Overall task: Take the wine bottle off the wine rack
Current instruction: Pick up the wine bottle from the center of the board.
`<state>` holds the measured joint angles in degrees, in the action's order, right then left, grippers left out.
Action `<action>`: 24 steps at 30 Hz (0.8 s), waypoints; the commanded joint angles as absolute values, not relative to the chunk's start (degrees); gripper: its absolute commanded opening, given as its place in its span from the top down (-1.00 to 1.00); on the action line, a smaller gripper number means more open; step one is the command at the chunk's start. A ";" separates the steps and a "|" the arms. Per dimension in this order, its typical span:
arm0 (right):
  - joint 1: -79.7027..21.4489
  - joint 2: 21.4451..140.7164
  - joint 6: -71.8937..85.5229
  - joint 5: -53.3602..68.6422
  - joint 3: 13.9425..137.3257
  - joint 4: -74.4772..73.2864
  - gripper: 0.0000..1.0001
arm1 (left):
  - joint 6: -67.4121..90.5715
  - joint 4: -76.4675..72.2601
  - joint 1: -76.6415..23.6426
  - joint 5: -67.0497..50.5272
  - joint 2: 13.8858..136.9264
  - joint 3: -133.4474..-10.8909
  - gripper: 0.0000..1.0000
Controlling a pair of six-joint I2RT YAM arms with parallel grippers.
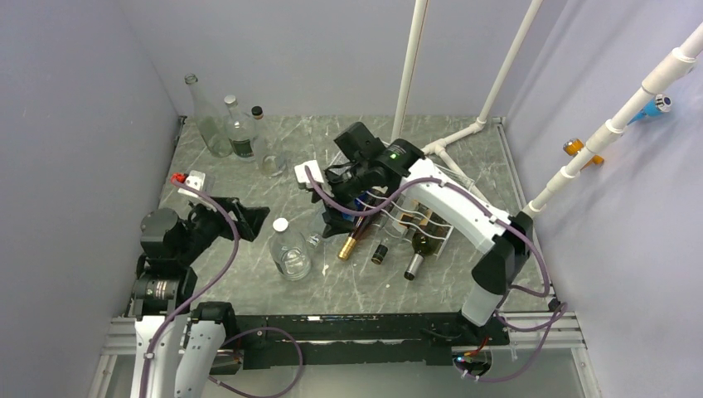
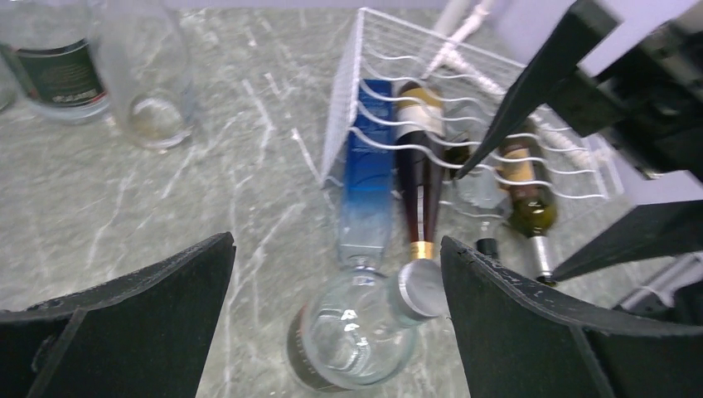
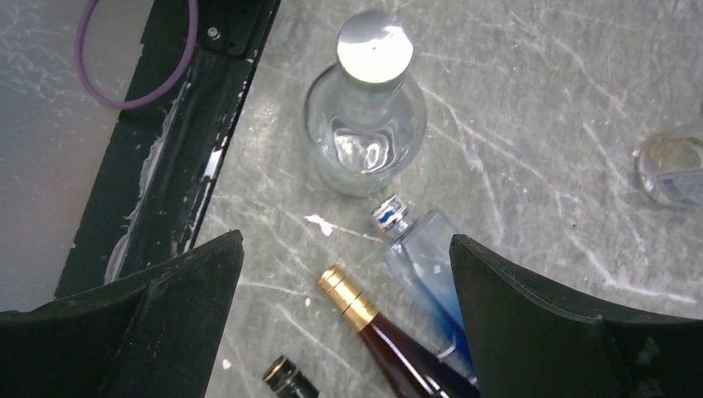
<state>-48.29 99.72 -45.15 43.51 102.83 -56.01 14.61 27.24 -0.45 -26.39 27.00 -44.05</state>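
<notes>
The white wire wine rack (image 1: 431,217) (image 2: 464,99) lies right of the table's middle, with several bottles lying in its cradles, necks toward the near edge. A dark red wine bottle with a gold foil neck (image 1: 352,243) (image 3: 390,327) (image 2: 420,186) sticks out at the rack's left end, beside a blue glass bottle (image 3: 427,269) (image 2: 367,191). My right gripper (image 1: 338,217) (image 3: 345,240) hangs open above that gold neck, fingers apart on either side, touching nothing. My left gripper (image 1: 253,217) (image 2: 336,240) is open at the left, empty, facing the rack.
A round clear bottle with a silver cap (image 1: 290,253) (image 2: 356,332) (image 3: 365,124) stands between the two grippers. A green bottle (image 1: 419,253) and a black-capped bottle (image 1: 380,253) also lie in the rack. Empty bottles (image 1: 220,124) stand back left. White pipes (image 1: 410,66) rise behind.
</notes>
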 commanded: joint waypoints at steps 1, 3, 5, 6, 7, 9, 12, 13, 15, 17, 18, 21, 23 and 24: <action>-45.75 94.74 -47.08 48.84 98.20 -53.88 -0.98 | 19.13 24.42 -0.18 -36.21 28.55 -47.71 -0.99; -44.56 93.27 -48.20 50.41 95.56 -54.05 -0.99 | 20.98 24.13 -0.18 -39.15 29.11 -48.25 -0.99; -43.80 91.52 -49.31 51.66 92.24 -53.92 -0.99 | 22.34 25.48 -0.18 -38.18 29.37 -49.01 -0.99; -43.48 90.54 -49.30 52.01 90.62 -53.32 -0.99 | 22.24 26.73 -0.18 -37.43 29.59 -49.82 -0.99; -43.03 89.61 -48.93 52.36 88.85 -52.23 -0.99 | 22.02 28.06 -0.18 -36.95 29.68 -50.95 -0.99; -41.52 87.58 -47.28 52.87 86.08 -50.37 -0.99 | 21.87 29.62 -0.18 -36.10 29.71 -52.19 -0.99; -37.56 85.16 -42.02 55.11 82.46 -46.17 -0.99 | 22.45 31.13 -0.18 -35.10 29.49 -53.24 -0.99; -35.41 84.34 -39.22 56.23 81.26 -44.37 -0.99 | 22.64 31.52 -0.18 -34.76 29.52 -53.46 -0.99; -31.85 82.80 -32.82 58.59 78.18 -39.99 -0.99 | 22.80 32.21 -0.18 -34.17 29.80 -53.57 -0.99; -29.13 81.00 -27.70 60.50 75.21 -36.18 -1.00 | 22.85 32.87 -0.81 -33.29 30.07 -53.90 -0.99; -27.96 80.29 -27.08 61.60 73.87 -35.29 -0.99 | 22.85 33.20 -1.31 -32.79 30.27 -54.19 -0.99; -25.01 78.23 -26.91 63.93 70.73 -33.64 -1.00 | 22.81 34.13 -4.36 -29.99 31.01 -55.38 -0.99; -23.25 77.22 -26.71 64.57 69.07 -32.48 -1.00 | 22.55 35.25 -7.86 -25.89 31.76 -56.51 -0.99; -22.36 76.84 -26.70 64.60 68.31 -32.02 -1.00 | 22.40 35.85 -9.94 -23.66 32.22 -57.05 -0.99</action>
<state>-24.60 79.68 -29.74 59.40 70.52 -38.02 22.20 34.39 -4.56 -31.03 30.89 -53.12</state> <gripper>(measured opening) 0.994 0.995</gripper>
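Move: The clear wine bottle standing mid-board is about 6 cm to the left gripper's right, level fore and aft, its middle some 16 cm lower; the lying blue bottle is 14 cm ahead, 18 cm right. From the right gripper, the black-capped bottle in the rack lies roughly 9 cm ahead, 18 cm right and 20 cm below, the gold-necked bottle 10 cm ahead, 10 cm right, and the standing bottle 10 cm left, 3 cm back. Swing the open right gripper about 12 cm to the right, away from the standing bottle and over the rack towards the black-capped bottle, edging forward late and turning clockwise some 20 degrees. Meanwhile ease the left gripper, fingers wide, about 3 cm each right, up and back, bringing the standing bottle's cap in line between the fingertips without touching it. ##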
